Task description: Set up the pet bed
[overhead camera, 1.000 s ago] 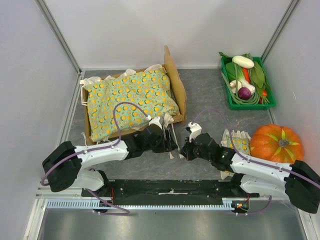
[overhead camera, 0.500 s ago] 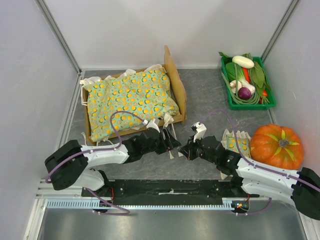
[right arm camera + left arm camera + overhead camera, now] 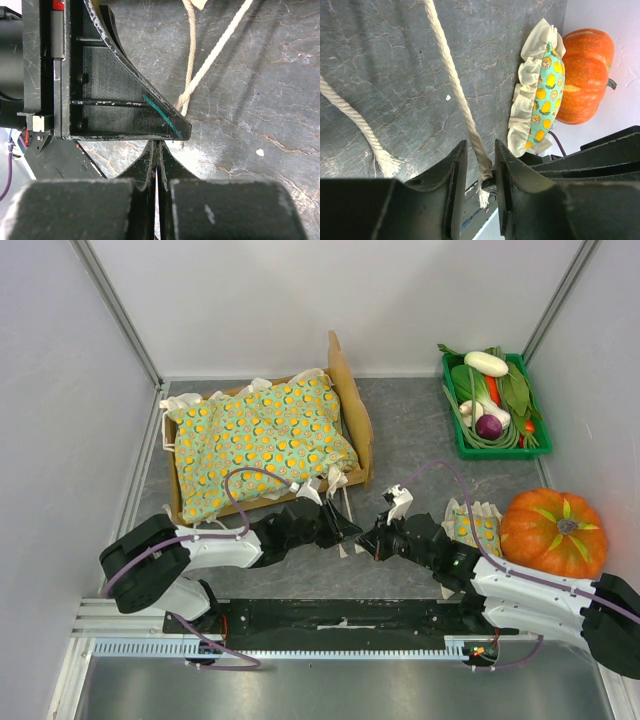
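Observation:
The pet bed (image 3: 351, 412) stands at the back left, its light-wood headboard upright on the right side. A green orange-dotted blanket (image 3: 262, 435) covers it. Cream ropes (image 3: 335, 502) trail from its near right corner. My left gripper (image 3: 352, 530) is just in front of that corner. In the left wrist view its jaws (image 3: 481, 145) stand narrowly apart around one taut rope (image 3: 452, 75), with a gap left of it. My right gripper (image 3: 369, 539) meets it tip to tip and is shut (image 3: 157, 145), pinching that rope just above its frayed end.
A second rope (image 3: 350, 112) lies slack on the grey tabletop. The ruffled pillow (image 3: 478, 525) leans by an orange pumpkin (image 3: 552, 530) at the right. A green tray (image 3: 500, 452) of vegetables stands at the back right. White walls close in both sides.
My left gripper's jaws have narrowed around the rope. Both arms shifted slightly; the right gripper stays shut next to the left one.

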Action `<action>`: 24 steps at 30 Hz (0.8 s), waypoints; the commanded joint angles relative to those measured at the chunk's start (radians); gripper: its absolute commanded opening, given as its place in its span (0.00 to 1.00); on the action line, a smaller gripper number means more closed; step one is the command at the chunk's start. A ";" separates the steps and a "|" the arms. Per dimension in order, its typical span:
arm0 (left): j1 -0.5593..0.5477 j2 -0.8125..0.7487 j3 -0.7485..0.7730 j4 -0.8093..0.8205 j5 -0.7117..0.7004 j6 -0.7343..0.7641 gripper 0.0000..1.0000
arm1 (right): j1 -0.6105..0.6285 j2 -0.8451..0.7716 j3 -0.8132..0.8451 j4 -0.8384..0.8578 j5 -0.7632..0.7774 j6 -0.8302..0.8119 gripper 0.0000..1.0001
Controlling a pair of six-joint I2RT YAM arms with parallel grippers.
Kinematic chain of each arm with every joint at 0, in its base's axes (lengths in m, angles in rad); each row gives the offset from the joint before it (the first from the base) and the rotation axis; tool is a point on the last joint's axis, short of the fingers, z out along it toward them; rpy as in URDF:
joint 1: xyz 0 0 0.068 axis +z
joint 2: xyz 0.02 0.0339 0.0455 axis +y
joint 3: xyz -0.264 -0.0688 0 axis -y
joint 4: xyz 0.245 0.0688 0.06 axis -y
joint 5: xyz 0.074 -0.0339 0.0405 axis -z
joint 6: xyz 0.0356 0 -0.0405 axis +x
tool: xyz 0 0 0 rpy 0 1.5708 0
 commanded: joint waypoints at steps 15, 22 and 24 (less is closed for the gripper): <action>0.030 -0.023 -0.051 -0.034 0.005 -0.018 0.02 | 0.004 -0.110 0.019 -0.093 0.148 -0.028 0.39; 0.035 -0.018 -0.052 -0.079 -0.043 0.035 0.02 | -0.012 -0.015 0.143 -0.170 0.195 -0.066 0.40; 0.035 -0.009 -0.049 -0.071 -0.046 0.043 0.02 | -0.023 0.069 0.213 -0.144 0.172 -0.077 0.38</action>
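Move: The pet bed's taut cord already runs between the left hand's half-open fingers, within about 1 cm of the hand point. The right hand still pinches that cord near its end, its held part about 1 cm to that hand's left. From the left hand, the loose cord's end lies some 2 cm left, 1 cm ahead and 8 cm below; the small pillow is about 27 cm right, 1 cm back and 7 cm below. Left pinches the cord; right lets go, withdraws right, up and forward; left sinks leftward about 4 cm. ##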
